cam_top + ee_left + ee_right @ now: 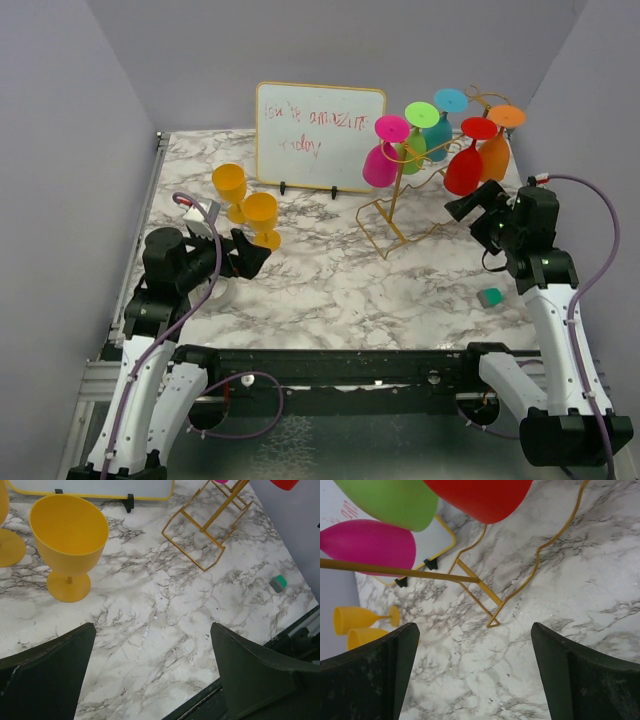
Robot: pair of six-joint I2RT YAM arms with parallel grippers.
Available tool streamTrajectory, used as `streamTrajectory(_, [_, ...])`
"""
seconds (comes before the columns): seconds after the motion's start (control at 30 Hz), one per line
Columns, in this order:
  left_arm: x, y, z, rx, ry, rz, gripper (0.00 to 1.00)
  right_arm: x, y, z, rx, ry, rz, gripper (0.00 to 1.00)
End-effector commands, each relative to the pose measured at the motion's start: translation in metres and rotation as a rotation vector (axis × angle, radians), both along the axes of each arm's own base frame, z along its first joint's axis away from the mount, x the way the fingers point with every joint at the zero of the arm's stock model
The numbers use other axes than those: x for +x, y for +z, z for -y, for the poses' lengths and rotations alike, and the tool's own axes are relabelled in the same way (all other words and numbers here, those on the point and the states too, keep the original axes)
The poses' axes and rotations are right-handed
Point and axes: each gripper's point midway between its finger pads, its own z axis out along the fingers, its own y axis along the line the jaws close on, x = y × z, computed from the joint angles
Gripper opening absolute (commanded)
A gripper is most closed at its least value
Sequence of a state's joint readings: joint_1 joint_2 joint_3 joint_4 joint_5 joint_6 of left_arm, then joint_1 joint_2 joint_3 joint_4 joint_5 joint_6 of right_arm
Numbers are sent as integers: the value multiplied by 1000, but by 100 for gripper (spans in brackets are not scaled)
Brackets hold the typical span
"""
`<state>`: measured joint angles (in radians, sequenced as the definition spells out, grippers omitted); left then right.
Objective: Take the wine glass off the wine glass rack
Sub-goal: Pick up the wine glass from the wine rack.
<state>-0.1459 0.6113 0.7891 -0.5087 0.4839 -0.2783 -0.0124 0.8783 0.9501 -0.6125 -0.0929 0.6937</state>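
Observation:
The gold wire wine glass rack (400,215) stands at the back right. Several coloured wine glasses hang upside down on it: pink (381,160), green (413,148), teal (438,135), red (464,168) and orange (495,152). My right gripper (462,205) is open just right of the rack, close below the red glass (480,497), touching nothing. Its wrist view also shows the green glass (390,502), the pink glass (370,545) and the rack's base (485,592). My left gripper (262,255) is open and empty beside two yellow glasses (261,218).
A white dry-erase board (318,135) with red writing stands at the back centre. Both yellow glasses stand upright on the marble table (330,285), the nearer one (69,535) close ahead of the left fingers. A small teal and grey block (489,297) lies near the right arm. Grey walls close both sides.

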Motion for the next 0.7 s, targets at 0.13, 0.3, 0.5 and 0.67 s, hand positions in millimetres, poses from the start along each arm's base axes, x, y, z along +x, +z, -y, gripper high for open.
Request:
streamTrajectory(0.13, [6, -17, -8, -67, 97, 82, 99, 11, 62, 8, 81, -96, 147, 100])
streamTrajectory(0.3, [5, -11, -15, -55, 130, 129, 99, 16, 108, 29, 70, -224, 258, 100])
streamTrajectory(0.5, [6, -14, -16, -47, 133, 122, 99, 46, 134, 37, 82, -235, 286, 100])
streamTrajectory(0.67, [7, -15, -17, -43, 138, 124, 99, 66, 150, 49, 110, -226, 333, 99])
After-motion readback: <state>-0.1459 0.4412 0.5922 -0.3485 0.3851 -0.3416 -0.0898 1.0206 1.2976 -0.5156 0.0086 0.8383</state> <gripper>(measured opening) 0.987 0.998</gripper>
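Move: The red wine glass hangs foot-up from the rack some 12 cm ahead of the right hand and 2 cm to its right, its middle about 7 cm above the hand and its foot higher still. The orange glass hangs about 3 cm farther out and 5 cm to the right of the red one; the blue glass is some 5 cm beyond it and 4 cm to its left. From the left hand the red glass is about 20 cm ahead, 44 cm to the right and 6 cm up. Empty and wide open, the right hand climbs about 14 cm up the near side of the rack to the level of the hanging feet, reaching forward some 5 cm towards the red glass late in the climb and drifting 4 cm right, while its fingers tip up about 17 degrees towards level and swing about 13 degrees clockwise. The open left hand dips some 3 cm, then comes partway back up near the two yellow glasses on the table, and no touch shows at either hand. ##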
